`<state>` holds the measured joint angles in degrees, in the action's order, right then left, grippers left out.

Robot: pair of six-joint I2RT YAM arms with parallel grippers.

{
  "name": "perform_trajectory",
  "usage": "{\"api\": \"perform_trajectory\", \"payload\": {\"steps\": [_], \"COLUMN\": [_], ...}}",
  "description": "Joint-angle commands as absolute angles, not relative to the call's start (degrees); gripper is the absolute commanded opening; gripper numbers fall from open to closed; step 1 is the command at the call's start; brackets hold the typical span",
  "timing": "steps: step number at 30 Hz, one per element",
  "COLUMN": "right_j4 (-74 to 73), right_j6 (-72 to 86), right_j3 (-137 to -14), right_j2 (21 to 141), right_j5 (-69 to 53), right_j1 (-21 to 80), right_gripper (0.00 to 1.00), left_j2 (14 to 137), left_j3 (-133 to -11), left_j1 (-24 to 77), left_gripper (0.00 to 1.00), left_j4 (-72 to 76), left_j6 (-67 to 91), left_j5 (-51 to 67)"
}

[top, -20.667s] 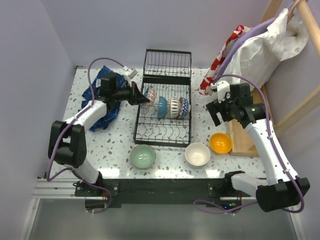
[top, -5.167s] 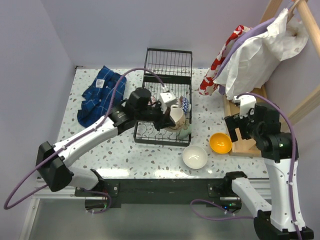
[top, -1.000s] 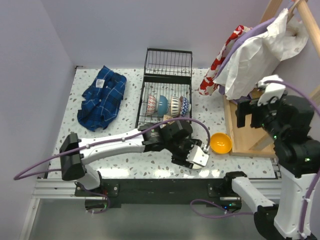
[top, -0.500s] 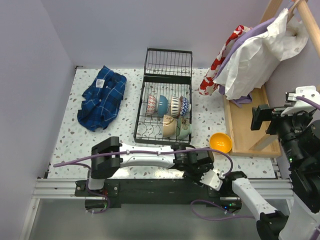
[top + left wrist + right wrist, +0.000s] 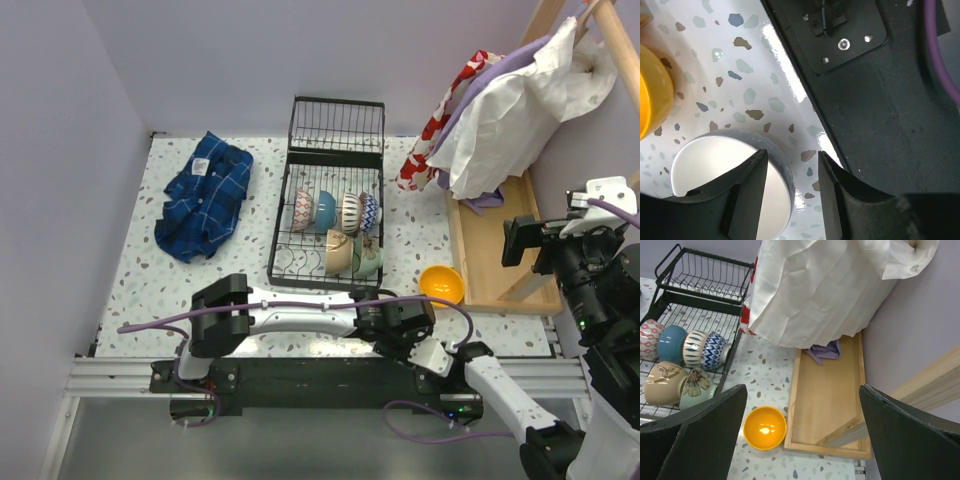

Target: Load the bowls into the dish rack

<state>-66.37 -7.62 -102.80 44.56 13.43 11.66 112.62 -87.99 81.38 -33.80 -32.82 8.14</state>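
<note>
The black wire dish rack (image 5: 328, 215) holds several bowls on edge in two rows; it also shows in the right wrist view (image 5: 687, 315). A white bowl (image 5: 725, 192) sits on the table near the front edge. My left gripper (image 5: 791, 155) is open and straddles its rim, one finger inside the bowl and one outside. In the top view the left gripper (image 5: 400, 325) hides the white bowl. An orange bowl (image 5: 441, 284) sits upright beside the wooden tray and shows in the right wrist view (image 5: 765, 428). My right gripper (image 5: 801, 390) is open, empty and raised high at the right (image 5: 535, 245).
A wooden tray (image 5: 500, 250) lies right of the orange bowl, with white and purple cloths (image 5: 510, 110) hanging over its far end. A blue checked cloth (image 5: 203, 195) lies at the far left. The black base rail (image 5: 880, 100) runs just beside the white bowl.
My left arm has swung down along the near edge and now covers the white bowl in the top view. My right arm has moved right and lifted away from the table.
</note>
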Motion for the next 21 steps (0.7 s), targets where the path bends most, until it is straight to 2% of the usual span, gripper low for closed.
{"api": "perform_trajectory", "payload": {"steps": [1,13,18,21], "right_j4": [-65.5,-65.5,-65.7,-65.9], "right_j6": [-8.5,-9.1,-9.2,-9.1], "right_j3": [-102.5,-100.8,-100.7,-100.6], "right_j2": [45.4,45.2,44.8,44.6], "right_j5": [14.6,14.7,14.9,14.6], "right_j1": [12.2,12.2,12.1,12.0], "right_gripper": [0.99,0.99,0.99,0.99], "left_j2": [111.4,110.7,111.4,112.3], "left_j3": [-87.9,-83.3,-82.9,-82.7], "left_j1": [81.2,81.1,81.1,81.1], "left_gripper": [0.49,0.51,0.37,0.22], "left_j4": [-30.9,-28.8,-28.3,-27.7], "left_j6": [-30.6,-28.8,-29.1,-29.4], "left_j5": [3.3,0.3,0.4,-1.2]}}
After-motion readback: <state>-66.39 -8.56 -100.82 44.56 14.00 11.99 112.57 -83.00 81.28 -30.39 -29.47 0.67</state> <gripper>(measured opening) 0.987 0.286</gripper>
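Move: My left hand is poised half-open above the near rim of the white bowl, whose middle is about 7 cm ahead, 2 cm to the left and 4 cm below. The orange bowl sits roughly 12 cm ahead and 8 cm to the right; the pale green bowl in the rack is some 18 cm ahead and 8 cm left. From my right hand, held high, the white bowl is about 16 cm left, 1 cm back and 43 cm down. I bring my left hand forward about 2 cm towards the white bowl, then sink it some 2.5 cm while easing to the left, so the fingers straddle the near rim, one on the inside and one outside. The wrist turns slightly counter-clockwise, and near the end the half-open fingers start closing on the rim, with a gap still left. ##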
